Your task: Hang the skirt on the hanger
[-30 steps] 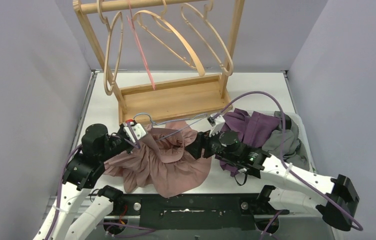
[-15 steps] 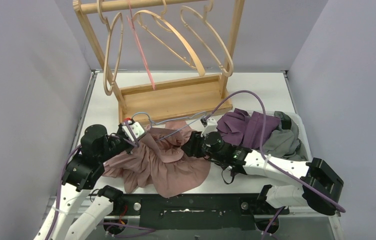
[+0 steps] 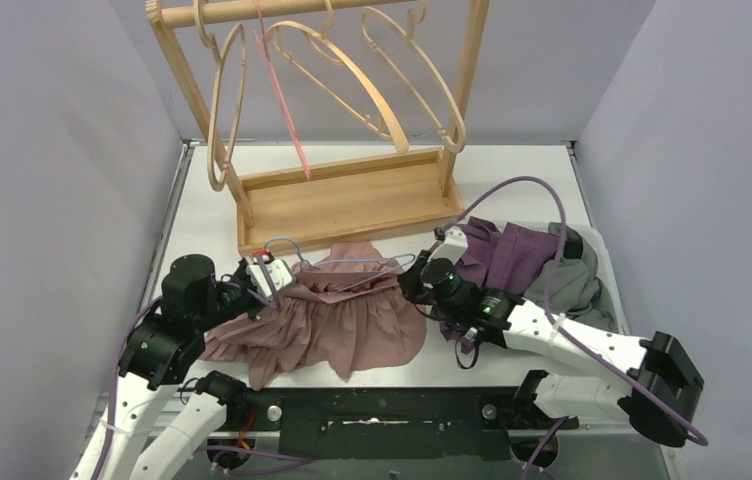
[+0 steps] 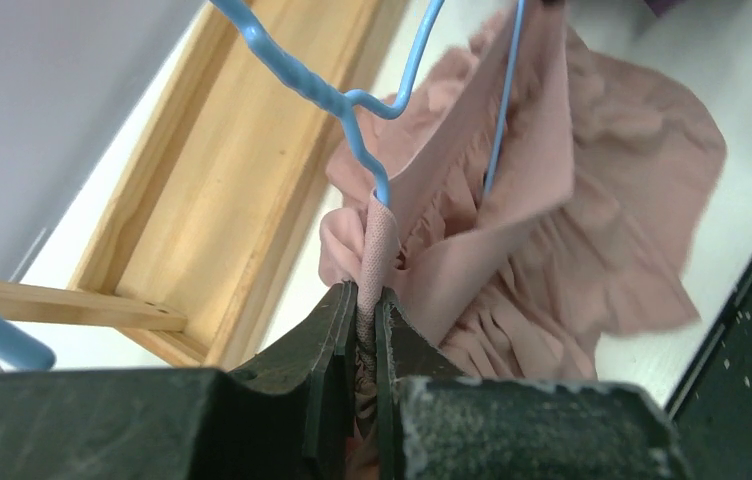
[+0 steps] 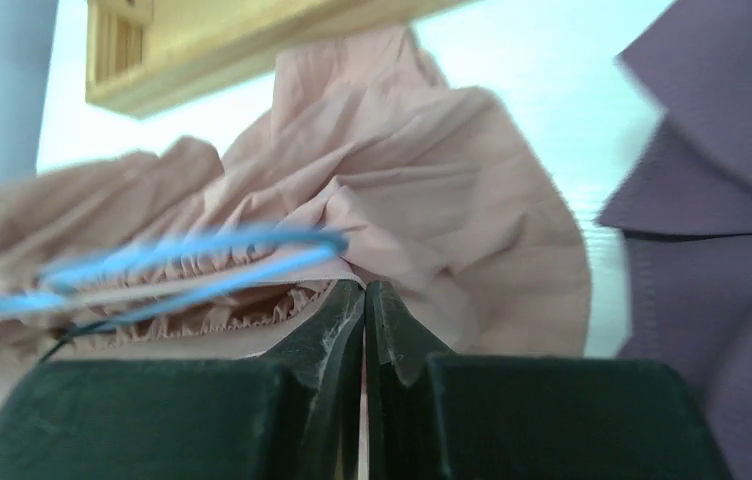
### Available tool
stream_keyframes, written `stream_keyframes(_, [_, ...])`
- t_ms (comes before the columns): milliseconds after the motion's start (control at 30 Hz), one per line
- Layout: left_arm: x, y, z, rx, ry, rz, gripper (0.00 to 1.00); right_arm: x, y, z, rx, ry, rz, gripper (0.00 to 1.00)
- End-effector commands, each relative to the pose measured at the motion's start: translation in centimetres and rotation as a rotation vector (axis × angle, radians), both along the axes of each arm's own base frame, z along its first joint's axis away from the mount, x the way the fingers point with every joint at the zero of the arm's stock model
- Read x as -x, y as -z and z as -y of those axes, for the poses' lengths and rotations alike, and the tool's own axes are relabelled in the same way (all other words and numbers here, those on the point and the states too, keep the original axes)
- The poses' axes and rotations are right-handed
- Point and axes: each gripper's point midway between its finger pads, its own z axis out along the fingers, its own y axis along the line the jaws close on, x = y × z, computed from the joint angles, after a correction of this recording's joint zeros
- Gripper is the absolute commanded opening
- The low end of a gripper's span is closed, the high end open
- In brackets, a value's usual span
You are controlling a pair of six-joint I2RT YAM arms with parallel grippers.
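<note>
The pink skirt (image 3: 337, 320) lies spread on the table, its waistband stretched between my two grippers. A thin blue wire hanger (image 3: 337, 263) runs along the waistband, its hook near the left gripper. My left gripper (image 3: 274, 280) is shut on the waistband's left end, and the left wrist view shows the pink band (image 4: 374, 240) pinched between the jaws just below the hanger (image 4: 352, 100). My right gripper (image 3: 410, 280) is shut on the skirt's right edge. In the right wrist view a thin sliver of the skirt (image 5: 422, 190) sits between the jaws, beside the blurred hanger (image 5: 192, 250).
A wooden rack (image 3: 347, 200) stands behind the skirt, carrying wooden hangers (image 3: 392, 80) and a pink one (image 3: 282, 90). A pile of purple (image 3: 512, 255) and grey (image 3: 577, 285) clothes lies right of the right gripper. The purple garment (image 5: 712, 200) fills the right wrist view's right side.
The right gripper closed on the skirt's edge and drew back to the right. The bunched skirt is now pulled out flat, with the hanger lying along its waistband. The left gripper kept its hold.
</note>
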Motion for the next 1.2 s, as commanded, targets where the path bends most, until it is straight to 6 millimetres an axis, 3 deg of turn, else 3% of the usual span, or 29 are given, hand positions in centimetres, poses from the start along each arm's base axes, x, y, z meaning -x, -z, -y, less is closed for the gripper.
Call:
stream_keyframes(0, [1.2, -1.4, -0.2, -0.074, 0.084, 0.062, 0.00, -2.2, -3.6, 5.5, 0.004, 0.222, 0.039, 0.00])
stream_keyframes(167, [1.5, -0.3, -0.5, -0.121, 0.101, 0.014, 0.00, -3.1, -6.5, 8.5, -0.030, 0.288, 0.072, 0.00])
stream_keyframes(333, [0.2, 1.0, -1.4, -0.183, 0.041, -0.043, 0.00, -2.9, -9.0, 8.1, -0.029, 0.211, 0.103, 0.00])
stream_keyframes(600, [-0.7, 1.0, -0.3, -0.188, 0.076, -0.095, 0.00, -1.5, -12.3, 2.9, -0.087, -0.127, 0.174, 0.00])
stream_keyframes(800, [-1.6, 0.2, 1.2, -0.140, 0.120, -0.086, 0.00, -1.2, -13.0, -1.0, -0.105, -0.280, 0.194, 0.00])
stream_keyframes(967, [-2.0, 0.2, 1.9, -0.114, 0.136, -0.083, 0.00, -2.2, -12.1, -2.5, -0.061, -0.290, 0.194, 0.00])
stream_keyframes(1167, [-1.7, 0.3, 3.4, -0.045, 0.188, -0.058, 0.00, -0.1, -14.2, -6.4, -0.178, -0.481, 0.282, 0.00])
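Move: The right gripper already pinches the skirt's waistband. The blue hanger's free right tip is about 2 cm ahead of it, level left to right, and roughly 5 cm above. The purple cloth lies about 15 cm to its right, 1 cm farther out and some 8 cm lower. From the left gripper, which holds the waistband's other end with the hanger's left shoulder, that tip is about 20 cm right, 4 cm ahead and 6 cm below. Keep the right gripper shut on the waistband and pull it up about 8 cm, first swinging some 5 cm right past the hanger's tip, then back left about 7 cm towards the left gripper while turning counter-clockwise. Meanwhile lower the left gripper about 3 cm, tipping it slightly down, its grip on cloth and hanger kept. ##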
